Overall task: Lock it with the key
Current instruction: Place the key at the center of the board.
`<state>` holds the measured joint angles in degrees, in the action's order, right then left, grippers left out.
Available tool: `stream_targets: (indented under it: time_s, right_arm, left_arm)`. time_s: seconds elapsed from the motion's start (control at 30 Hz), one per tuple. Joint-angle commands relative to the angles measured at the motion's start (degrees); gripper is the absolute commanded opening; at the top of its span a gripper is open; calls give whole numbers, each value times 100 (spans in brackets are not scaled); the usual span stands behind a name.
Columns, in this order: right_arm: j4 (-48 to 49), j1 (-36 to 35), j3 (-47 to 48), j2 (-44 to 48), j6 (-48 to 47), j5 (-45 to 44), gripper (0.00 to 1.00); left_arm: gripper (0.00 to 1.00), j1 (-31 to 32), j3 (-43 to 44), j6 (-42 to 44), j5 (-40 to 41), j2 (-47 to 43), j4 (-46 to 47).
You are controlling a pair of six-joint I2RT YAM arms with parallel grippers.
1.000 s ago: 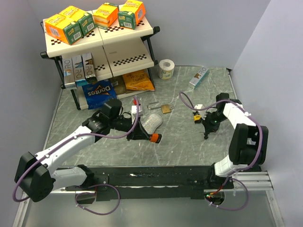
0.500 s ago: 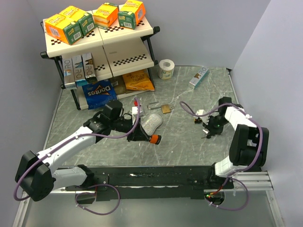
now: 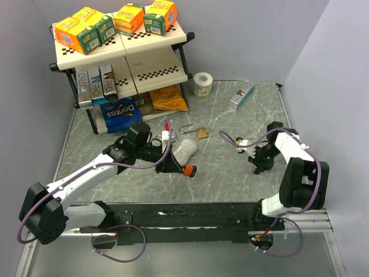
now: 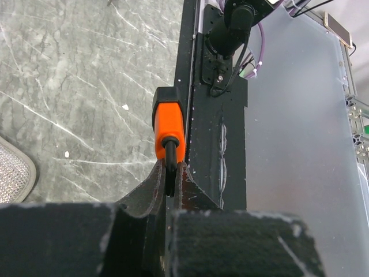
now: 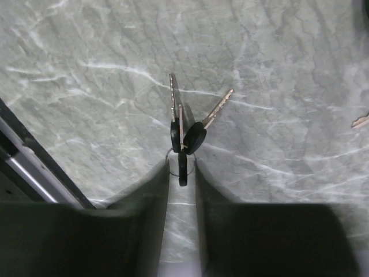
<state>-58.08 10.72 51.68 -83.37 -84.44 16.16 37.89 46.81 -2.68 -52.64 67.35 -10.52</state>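
A brass padlock [image 3: 202, 133] with its shackle swung open lies on the marble table behind the middle. My right gripper [image 3: 255, 168] is at the right, well away from the padlock. In the right wrist view its fingers [image 5: 182, 173] stand narrowly apart. A bunch of black-headed keys [image 5: 183, 135] on a ring sits between the tips, the ring touching both fingers. My left gripper [image 3: 174, 166] is in front of the padlock. It is shut [image 4: 169, 182] on the black shank of an orange-and-black tool [image 4: 169, 130].
A white mesh pouch [image 3: 184, 149] lies between the left gripper and the padlock. A shelf rack [image 3: 124, 57] with boxes and snack bags stands back left. A tape roll [image 3: 202, 84] and a small box [image 3: 242, 93] lie at the back. A black rail [image 3: 190, 216] runs along the near edge.
My right gripper has moved toward the near edge and slightly right. My left arm has barely moved and keeps hold of the orange tool.
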Motion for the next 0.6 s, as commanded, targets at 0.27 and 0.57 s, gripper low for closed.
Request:
stream_targets:
  time_s: [0.27, 0.57]
  right_arm:
    - [-511, -193, 1246, 847, 1445, 1950, 77]
    - [542, -3030, 1160, 2210, 4055, 2094, 99]
  left_arm:
    - [1, 157, 241, -900, -334, 418, 306]
    - [1, 157, 786, -2464, -607, 1465, 305]
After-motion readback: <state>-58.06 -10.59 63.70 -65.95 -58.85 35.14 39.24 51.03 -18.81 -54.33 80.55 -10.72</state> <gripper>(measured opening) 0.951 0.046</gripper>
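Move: The orange padlock, gripped by its black shackle in my left hand, is about 30 cm to the left of my right hand, 7 cm back and 14 cm above it. From my left hand it is 4 cm to the right, level fore and aft, 1 cm lower. The bunch of keys lies just under my right fingertips, 2 cm left, neither ahead nor back, 2 cm down; the yellow padlock is some 11 cm ahead of my right hand, 8 cm left, 2 cm down. I spread my right fingers from nearly shut to almost fully open, come free of the keys and lift about 14 cm while sweeping some 15 cm left towards the orange padlock, first edging forward, then partly back, fingertips swinging left and forward. My left hand keeps its grip on that padlock, dips about 3 cm, drifts right and rolls some 25 degrees. ##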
